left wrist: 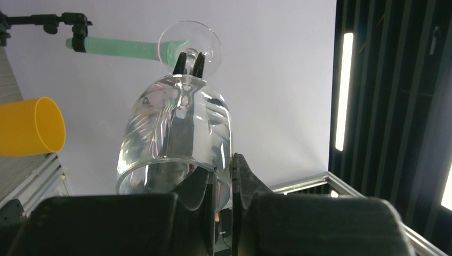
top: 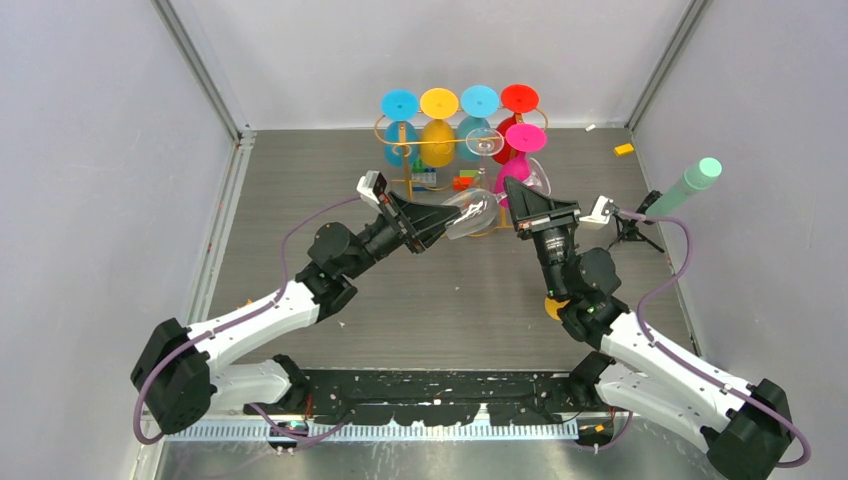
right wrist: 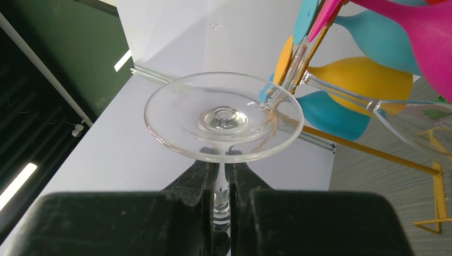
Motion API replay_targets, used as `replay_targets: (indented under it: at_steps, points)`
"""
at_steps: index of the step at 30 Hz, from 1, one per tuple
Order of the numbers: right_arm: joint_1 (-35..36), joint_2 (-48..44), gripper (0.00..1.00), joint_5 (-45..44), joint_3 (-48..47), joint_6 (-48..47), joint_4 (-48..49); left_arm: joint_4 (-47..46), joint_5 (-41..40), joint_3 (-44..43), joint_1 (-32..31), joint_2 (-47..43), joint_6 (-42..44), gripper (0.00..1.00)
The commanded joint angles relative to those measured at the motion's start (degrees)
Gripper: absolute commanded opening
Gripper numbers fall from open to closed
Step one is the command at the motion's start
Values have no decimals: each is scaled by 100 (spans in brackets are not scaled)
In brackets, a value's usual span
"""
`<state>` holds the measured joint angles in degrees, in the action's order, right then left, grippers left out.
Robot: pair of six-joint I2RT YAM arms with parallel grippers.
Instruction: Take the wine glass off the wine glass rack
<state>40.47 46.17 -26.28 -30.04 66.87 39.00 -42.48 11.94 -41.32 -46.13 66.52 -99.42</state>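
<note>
A clear wine glass (top: 470, 212) lies on its side in the air in front of the gold wire wine glass rack (top: 381, 131), between my two grippers. My left gripper (left wrist: 224, 166) is shut on the wall of its bowl (left wrist: 176, 133), one finger inside the rim and one outside. My right gripper (right wrist: 224, 172) is shut on the stem just under the round foot (right wrist: 224, 116); its fingertips (left wrist: 191, 63) show at the stem in the left wrist view. Several coloured glasses (top: 438, 120) hang upside down on the rack, and another clear one (right wrist: 410, 117) hangs beside them.
A yellow cup (left wrist: 29, 125) stands by the right arm (top: 552, 305). A mint-green cylinder on a black stand (top: 695, 180) rises at the right wall. Small coloured blocks (top: 462, 182) lie under the rack, and an orange block (top: 624, 149) lies at the back right.
</note>
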Motion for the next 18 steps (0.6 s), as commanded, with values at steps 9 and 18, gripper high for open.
replay_targets:
  at_steps: [9,18]
  points:
    - [36,-153,29,-22,-28,1,159,-340,-300,61,-28,-104,387,0]
    - [40,-395,57,183,-10,82,-236,543,-653,-41,-28,-642,1065,0]
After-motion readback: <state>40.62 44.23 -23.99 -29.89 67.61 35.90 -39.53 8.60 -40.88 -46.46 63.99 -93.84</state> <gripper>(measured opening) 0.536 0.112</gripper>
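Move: The clear wine glass is already held by both hands: its middle lies about 8 cm to the left hand's right and 3 cm ahead, level with it. From the right hand, pinching the stem, that middle is some 3 cm left and 3 cm back. Counted from the right hand and roughly 12 cm lower, the pink glass hangs about 8 cm ahead and 4 cm right, the other clear glass 8 cm ahead and 4 cm left. Right fingers open about halfway, releasing the stem and easing back under 1 cm; left keeps pinching the rim. ##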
